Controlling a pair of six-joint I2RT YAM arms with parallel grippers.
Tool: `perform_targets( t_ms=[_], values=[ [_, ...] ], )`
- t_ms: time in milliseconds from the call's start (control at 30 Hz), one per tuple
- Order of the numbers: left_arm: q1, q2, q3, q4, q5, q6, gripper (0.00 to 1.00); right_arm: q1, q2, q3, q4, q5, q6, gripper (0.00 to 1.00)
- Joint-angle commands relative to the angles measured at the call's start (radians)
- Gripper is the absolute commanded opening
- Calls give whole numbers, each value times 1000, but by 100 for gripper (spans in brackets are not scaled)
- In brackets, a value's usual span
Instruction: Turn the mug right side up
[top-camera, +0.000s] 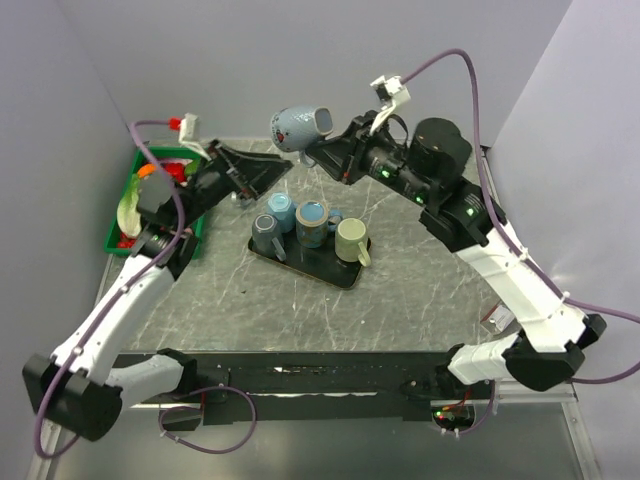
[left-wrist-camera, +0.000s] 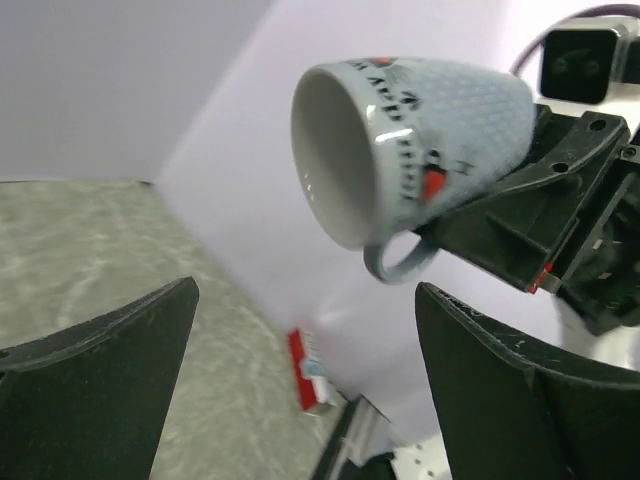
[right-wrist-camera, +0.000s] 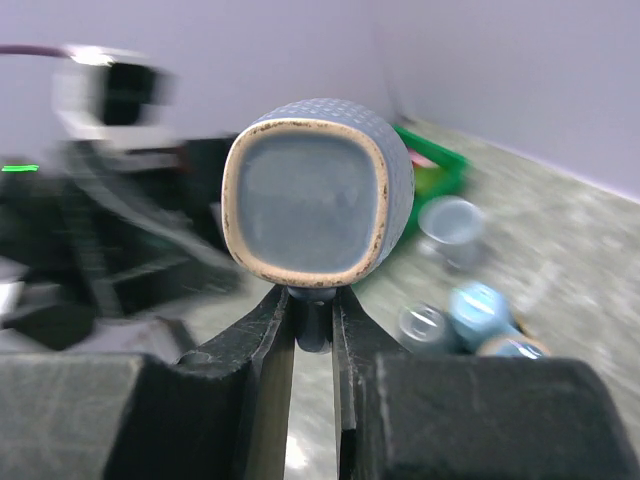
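Note:
A pale blue dotted mug (top-camera: 297, 126) hangs in the air above the back of the table, lying on its side. My right gripper (top-camera: 322, 152) is shut on its handle, which points downward. In the right wrist view the mug's flat base (right-wrist-camera: 315, 205) faces the camera, with the handle pinched at my right gripper (right-wrist-camera: 313, 300). In the left wrist view the mug (left-wrist-camera: 430, 130) shows its white mouth, turned toward my left gripper (left-wrist-camera: 305, 290). My left gripper (top-camera: 262, 180) stands wide open just left of and below the mug, holding nothing.
A black tray (top-camera: 310, 268) at the table's middle carries several upside-down mugs, among them a blue one (top-camera: 312, 220) and a cream one (top-camera: 351, 240). A green bin (top-camera: 118, 243) with vegetables stands at the left edge. Walls close in behind and on both sides.

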Motion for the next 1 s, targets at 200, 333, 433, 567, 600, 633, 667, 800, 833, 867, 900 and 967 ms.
perform_targets(
  t_ms=[200,333,433,567,600,633,667,800,833,867,900,967],
  values=[
    [-109,97,125,379,210,-152,99,-4,-119,-85,368,-193,204,0],
    [-126,119,146,419,234,-183,89,-3,-123,-103,384,-214,218,0],
    [-135,120,151,422,218,-186,82,-3,-123,-121,416,-217,224,0],
    [-138,117,146,436,185,-198,74,-3,-125,-149,444,-217,227,0],
    [-140,119,145,439,178,-203,72,-4,-123,-152,448,-217,229,0],
    [-140,119,140,446,166,-207,66,-3,-122,-163,454,-219,229,0],
    [-140,119,137,454,161,-212,63,-4,-120,-169,467,-219,230,0],
    [-144,114,128,449,141,-192,42,-4,-122,-186,473,-213,232,0],
    [-144,108,125,448,138,-177,35,-3,-122,-189,473,-211,230,0],
    [-144,104,123,434,129,-168,31,-3,-123,-192,473,-208,230,0],
    [-144,101,123,422,126,-157,27,-4,-126,-195,474,-207,229,0],
    [-144,93,125,382,118,-125,12,-4,-126,-201,473,-200,224,0]
  ],
)
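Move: The patterned mug hangs on its side in the air, its handle already pinched by the right fingers and its mouth facing the open left gripper. Its body sits some 6 cm above the right hand, 2 cm to its left and 1 cm ahead; from the left hand it is about 6 cm right, 8 cm up and 1 cm back. Roughly 44 cm below the right hand, the blue mug with the tan rim stands 9 cm ahead, straight in line. The left hand slips a few centimetres to the right, then mostly back and up (about 7 cm each over the whole reach), turning some 20 degrees clockwise and tipping its fingers up, and its wide-open fingers close on the mug's handle from the side opposite the right gripper. The right hand keeps its pinch on the handle and carries the mug back and up about 5 cm each, its left side rolling up and the wrist turning counter-clockwise by roughly 15 degrees, then holds it nearly still while the left fingers shut. ##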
